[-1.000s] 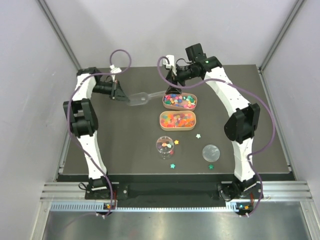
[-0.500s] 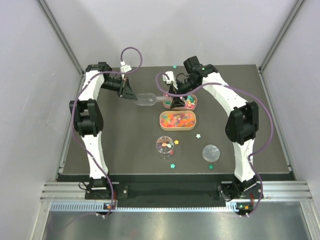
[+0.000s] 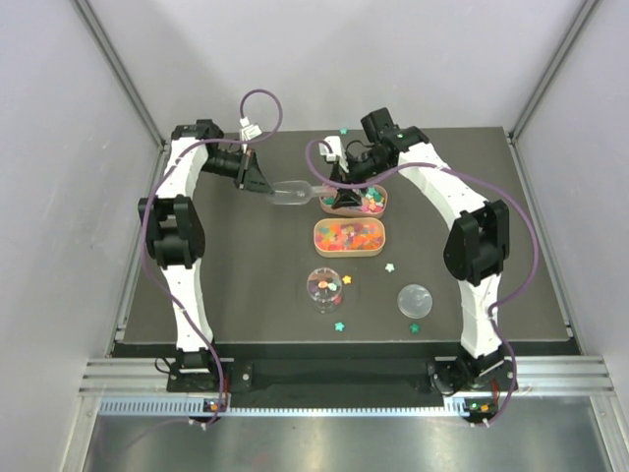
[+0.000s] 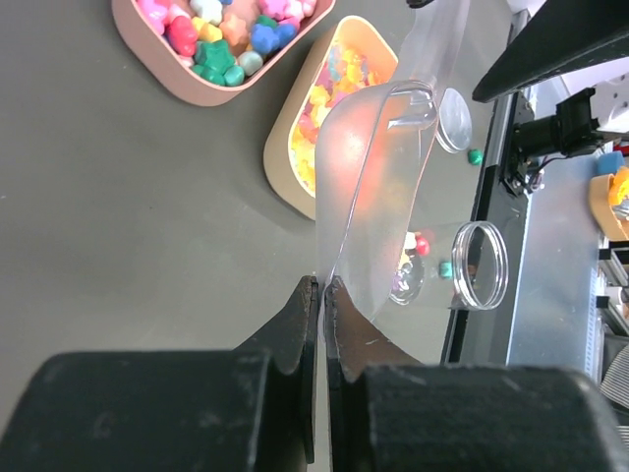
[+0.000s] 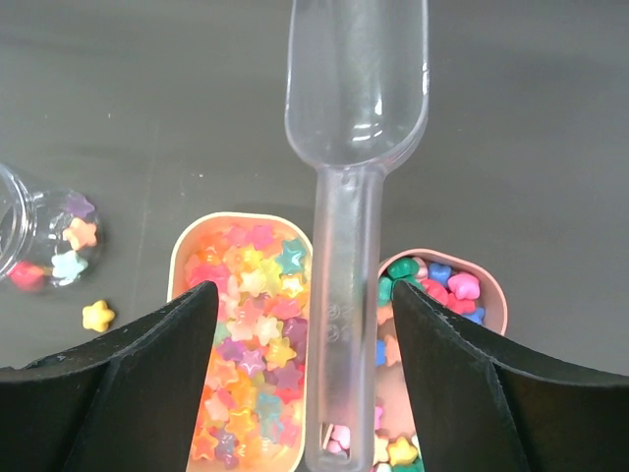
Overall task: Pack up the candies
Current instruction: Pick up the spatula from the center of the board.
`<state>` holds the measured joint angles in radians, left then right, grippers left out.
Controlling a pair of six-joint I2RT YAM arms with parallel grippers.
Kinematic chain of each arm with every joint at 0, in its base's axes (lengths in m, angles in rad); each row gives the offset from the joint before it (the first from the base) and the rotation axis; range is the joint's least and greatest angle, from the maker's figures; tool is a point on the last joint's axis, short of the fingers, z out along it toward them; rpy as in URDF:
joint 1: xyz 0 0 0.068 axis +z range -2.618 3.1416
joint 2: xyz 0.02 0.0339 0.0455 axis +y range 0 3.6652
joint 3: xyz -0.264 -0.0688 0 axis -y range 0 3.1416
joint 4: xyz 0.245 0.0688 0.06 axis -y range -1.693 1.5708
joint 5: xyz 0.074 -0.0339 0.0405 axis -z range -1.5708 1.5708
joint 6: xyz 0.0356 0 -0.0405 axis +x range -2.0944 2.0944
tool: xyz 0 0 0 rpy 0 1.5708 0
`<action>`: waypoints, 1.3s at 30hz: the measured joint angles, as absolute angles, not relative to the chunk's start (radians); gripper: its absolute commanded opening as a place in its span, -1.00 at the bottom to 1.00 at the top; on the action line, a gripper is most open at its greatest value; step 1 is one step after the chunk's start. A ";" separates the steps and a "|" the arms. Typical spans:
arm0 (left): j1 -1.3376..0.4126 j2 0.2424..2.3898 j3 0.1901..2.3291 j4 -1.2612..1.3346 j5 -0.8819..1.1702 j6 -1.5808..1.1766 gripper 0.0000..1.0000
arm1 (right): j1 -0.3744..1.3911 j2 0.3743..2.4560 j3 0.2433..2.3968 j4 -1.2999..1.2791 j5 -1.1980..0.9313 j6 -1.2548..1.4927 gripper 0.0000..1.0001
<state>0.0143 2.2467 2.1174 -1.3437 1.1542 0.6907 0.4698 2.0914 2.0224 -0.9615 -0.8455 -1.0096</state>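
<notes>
The candies fill two oval trays: mixed stars in the far tray [image 3: 385,205] and orange, red and yellow ones [image 3: 349,235] in the near tray [image 3: 315,236]. A few candies lie in the clear round jar [image 3: 324,288]. My left gripper [image 3: 254,177] is shut on the bowl rim of a clear plastic scoop [image 3: 288,194], seen close up as the scoop [image 4: 378,187] pinched at the left gripper [image 4: 321,287]. The scoop handle [image 5: 344,324] runs between the open fingers of my right gripper [image 5: 303,290], with gaps on both sides, above the two trays.
The jar's clear lid [image 3: 415,300] lies right of the jar. Loose stars lie on the dark mat: one [image 3: 389,266] by the near tray, one [image 3: 339,326] in front of the jar, one [image 3: 414,327] below the lid. Grey walls enclose the table.
The left arm has carried the scoop rightward toward the far tray. The right gripper has dropped from behind the tray to straddle the scoop's handle.
</notes>
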 measured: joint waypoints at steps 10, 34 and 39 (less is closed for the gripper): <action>0.006 2.246 2.117 -1.344 1.167 0.679 -1.00 | 0.476 2.103 2.032 -0.914 -0.849 -0.956 0.19; -0.006 2.246 2.117 -1.344 1.169 0.678 -0.89 | 0.482 2.139 2.032 -0.871 -0.832 -0.891 -0.77; -0.010 2.246 2.117 -1.342 1.164 0.678 -0.02 | 0.487 2.139 2.032 -0.868 -0.810 -0.877 -1.00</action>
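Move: The right hand's open fingers straddle the spatula handle, its middle about 2 cm left of that hand, 1 cm ahead and 1 cm below. Some 15 cm below the hand, the pink candy box lies about 5 cm ahead and 5 right, the orange candy box 4 cm back and 3 right. For the left hand, still pinching the scoop's tip, the handle is about 14 cm right, level in height and reach. Right hand eases about 2 cm left, down and forward, pinches the spatula handle; left fingers open off scoop. ##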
